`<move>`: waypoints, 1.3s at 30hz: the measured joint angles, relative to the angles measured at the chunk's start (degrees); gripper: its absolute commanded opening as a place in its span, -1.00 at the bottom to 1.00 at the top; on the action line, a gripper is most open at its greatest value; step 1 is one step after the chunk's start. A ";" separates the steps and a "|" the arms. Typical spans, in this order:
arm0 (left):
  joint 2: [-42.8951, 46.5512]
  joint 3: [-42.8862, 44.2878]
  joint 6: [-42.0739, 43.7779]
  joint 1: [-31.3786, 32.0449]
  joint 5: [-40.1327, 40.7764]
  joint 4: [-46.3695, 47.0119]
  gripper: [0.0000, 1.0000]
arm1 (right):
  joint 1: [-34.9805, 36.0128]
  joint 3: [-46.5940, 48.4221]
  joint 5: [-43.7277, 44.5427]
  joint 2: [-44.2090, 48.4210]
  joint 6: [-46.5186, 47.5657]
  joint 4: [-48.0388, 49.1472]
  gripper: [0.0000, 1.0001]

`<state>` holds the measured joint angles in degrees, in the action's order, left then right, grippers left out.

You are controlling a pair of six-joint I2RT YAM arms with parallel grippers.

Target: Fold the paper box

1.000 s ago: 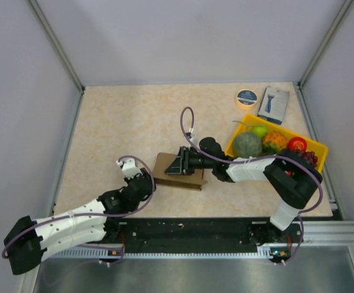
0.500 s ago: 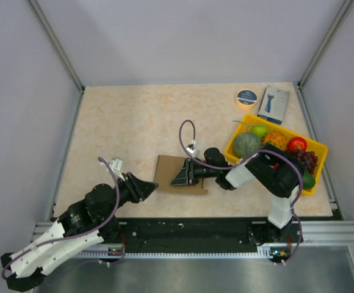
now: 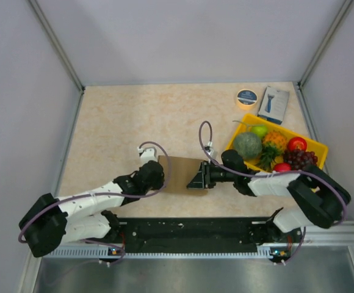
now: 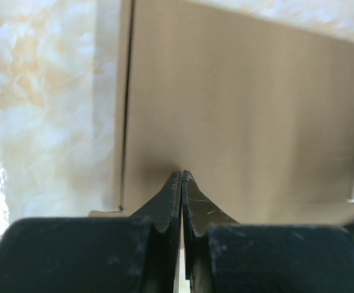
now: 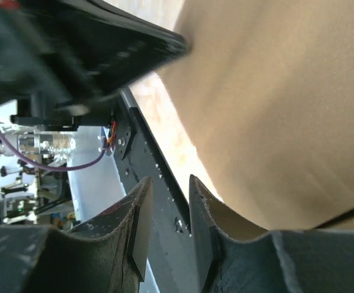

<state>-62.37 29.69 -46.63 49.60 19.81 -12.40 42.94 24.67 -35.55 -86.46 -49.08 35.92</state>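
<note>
The paper box [image 3: 180, 173] is a flat brown cardboard piece lying near the table's front middle. It fills the left wrist view [image 4: 238, 110] and the upper right of the right wrist view [image 5: 287, 110]. My left gripper [image 3: 160, 173] is shut, and its joined tips [image 4: 182, 177] press against the box's left part, with nothing between the jaws. My right gripper [image 3: 198, 179] is at the box's right edge. It is open [image 5: 168, 182] with a narrow empty gap, and the cardboard lies outside its right finger [image 5: 204, 207].
A yellow tray [image 3: 317, 148] of fruit stands at the right, close behind my right arm. A blue-and-white retail box [image 3: 273, 104] and a tape roll [image 3: 246, 97] lie at the back right. The black front rail [image 3: 189, 229] runs just below the box.
My left arm has swung in from the left and its shut gripper now touches the box. The box and my right gripper have shifted a little to the right.
</note>
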 measured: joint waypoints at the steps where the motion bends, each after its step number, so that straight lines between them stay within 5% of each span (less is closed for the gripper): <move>1: -0.66 -1.81 -0.20 -0.20 0.24 1.86 -0.93 | -0.42 -0.09 0.26 3.06 1.09 -2.99 -0.38; 7: -0.68 -6.34 -1.62 -0.46 0.13 9.73 -0.83 | -0.74 3.23 2.05 11.47 7.82 -13.86 -0.34; 17: 10.97 -3.45 4.24 -0.68 -2.86 -1.44 0.14 | -0.72 3.93 3.80 0.57 14.03 -14.32 -0.33; 20: 15.52 -0.39 6.49 -1.42 -3.10 -4.13 0.34 | -0.74 3.91 5.14 2.58 14.97 -16.44 -0.20; 22: 16.17 1.16 7.61 -2.93 -3.80 -5.33 0.48 | -0.76 3.93 6.88 6.43 16.28 -21.59 0.05; 24: 15.98 1.73 8.44 -6.03 -5.57 -5.97 0.52 | -0.81 4.13 10.23 12.00 18.10 -28.85 0.27; 31: 10.51 -1.16 10.43 -14.29 -14.36 -4.24 0.61 | -2.05 6.60 20.20 26.18 23.02 -45.42 0.47; 39: 4.26 -5.64 9.79 -14.34 -23.89 2.03 0.59 | -3.78 4.15 20.81 19.39 25.14 -42.66 0.47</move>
<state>-58.11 24.05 -36.84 35.27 -4.08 -10.37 39.16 28.82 -14.74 -67.07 -23.94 -6.74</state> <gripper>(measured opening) 0.797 0.738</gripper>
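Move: The paper box lies closed under both hands, its lid middle about 3 cm ahead and 7 cm right of the left hand, 2 cm below it. Its near-left corner tab is roughly 4 cm back, 3 cm left and 4 cm below that hand. From the right hand the near-right corner tab sits some 7 cm right, 2 cm back and 4 cm down, the lid middle 3 cm ahead and 3 cm left. The box lid gets one more dab from each hand: the left's shut fingers sink 2 cm and pause, while the right rises, then drops about 6 cm. Opening wide, the left lifts clear, drifts left and lowers again over the near-left tab; the right, opening too, arcs some 8 cm right to the near-right corner, fingers tipping steeper. ##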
